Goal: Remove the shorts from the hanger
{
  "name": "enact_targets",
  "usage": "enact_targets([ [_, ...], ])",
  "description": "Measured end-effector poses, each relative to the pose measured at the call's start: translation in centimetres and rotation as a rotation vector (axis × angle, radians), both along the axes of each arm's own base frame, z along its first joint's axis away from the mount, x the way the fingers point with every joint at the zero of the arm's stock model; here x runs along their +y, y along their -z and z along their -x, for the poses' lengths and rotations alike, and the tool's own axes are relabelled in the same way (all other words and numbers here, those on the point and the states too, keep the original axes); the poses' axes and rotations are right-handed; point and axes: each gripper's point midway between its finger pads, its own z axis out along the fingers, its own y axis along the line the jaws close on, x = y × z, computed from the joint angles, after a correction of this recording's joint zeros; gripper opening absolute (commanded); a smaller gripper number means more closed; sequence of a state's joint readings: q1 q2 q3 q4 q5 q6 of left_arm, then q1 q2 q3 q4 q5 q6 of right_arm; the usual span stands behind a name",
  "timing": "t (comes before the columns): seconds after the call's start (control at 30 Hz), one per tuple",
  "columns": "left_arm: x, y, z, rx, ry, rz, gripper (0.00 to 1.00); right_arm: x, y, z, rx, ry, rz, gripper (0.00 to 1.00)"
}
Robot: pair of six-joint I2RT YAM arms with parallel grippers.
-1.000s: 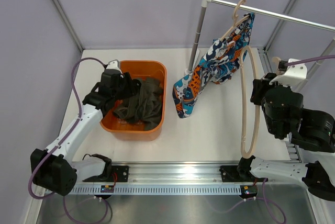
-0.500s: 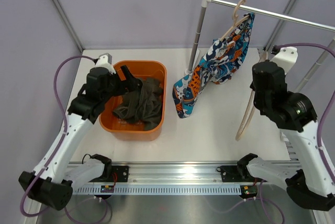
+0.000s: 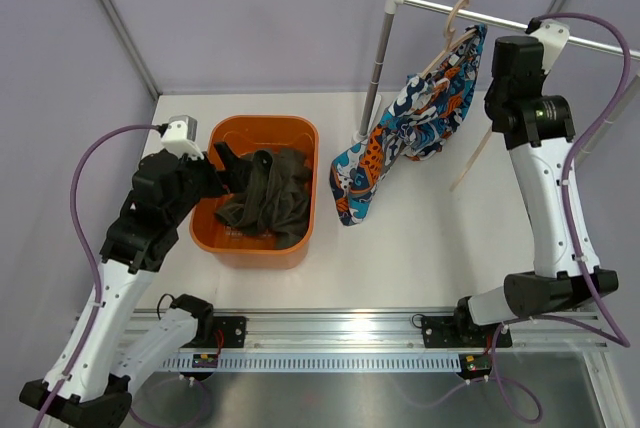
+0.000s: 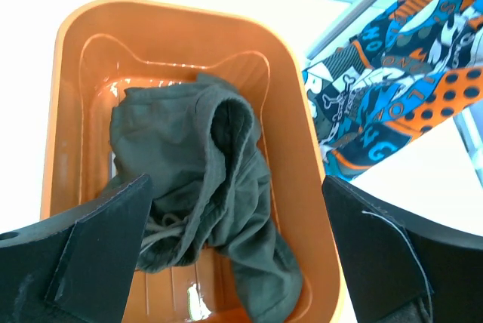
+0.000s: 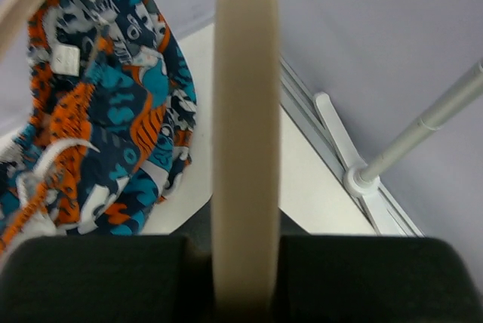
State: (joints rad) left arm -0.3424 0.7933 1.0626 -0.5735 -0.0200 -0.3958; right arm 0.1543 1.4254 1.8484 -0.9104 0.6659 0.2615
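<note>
The dark olive-green shorts (image 3: 266,198) lie crumpled in the orange bin (image 3: 300,133); they also show in the left wrist view (image 4: 204,172). My left gripper (image 3: 232,166) is open and empty above the bin's left side, and its jaws (image 4: 241,263) stand wide apart over the shorts. The printed blue, orange and white shorts (image 3: 410,123) hang on a beige hanger (image 3: 455,33) from the rail. My right gripper (image 3: 497,128) is shut on a second, empty beige hanger (image 5: 245,112), held high just right of the printed shorts (image 5: 98,112).
The metal rail (image 3: 560,36) runs across the back right on an upright post (image 3: 375,68). A second post base (image 5: 361,181) stands by the right wall. The bin's rim (image 4: 302,112) lies close to the hanging shorts (image 4: 392,74).
My right arm has moved back, carrying the empty hanger toward the rail. My left gripper has drawn back to the left from over the bin.
</note>
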Motion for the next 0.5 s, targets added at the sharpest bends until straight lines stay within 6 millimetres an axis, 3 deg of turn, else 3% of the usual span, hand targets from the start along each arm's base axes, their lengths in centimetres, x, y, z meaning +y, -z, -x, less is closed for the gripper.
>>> enact_targets([
  [0.27, 0.2, 2.8, 0.8, 0.028, 0.018, -0.046, 0.99, 0.0, -2.8, -2.9, -0.075, -0.012, -0.009, 0.0],
  [0.5, 0.4, 4.6, 0.8, 0.058, 0.016, -0.079, 0.99, -1.6, -5.5, -5.6, -0.145, 0.007, -0.024, 0.0],
])
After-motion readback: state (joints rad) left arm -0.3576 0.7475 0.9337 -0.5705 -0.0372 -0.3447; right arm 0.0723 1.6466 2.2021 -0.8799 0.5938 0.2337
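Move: The right hand still grips the empty hanger. The nearest stretch of the rack's rail lies roughly 8 cm ahead of that hand, straight out, and 5 cm above. The patterned shorts hang some 17 cm to its left, about 5 cm ahead and 12 cm below; their hanger's hook is about 13 cm left, 10 cm ahead and 5 cm above. The removed green shorts lie in the orange bin about 5 cm ahead of the open left hand, 4 cm right, 25 cm below; the bin's middle is 5 cm ahead, 2 cm right, 23 cm below. The right hand carries the empty hanger forward and up in about equal parts, some 5 to 6 cm each way with a slight drift right near the end, bringing it towards the rack's rail while the fingers keep their pinch and the wrist tips up by less than 10 degrees. Meanwhile the empty left hand sinks about 5 cm towards the green shorts in the bin, easing back a little first, its fingers staying wide open and touching nothing. ##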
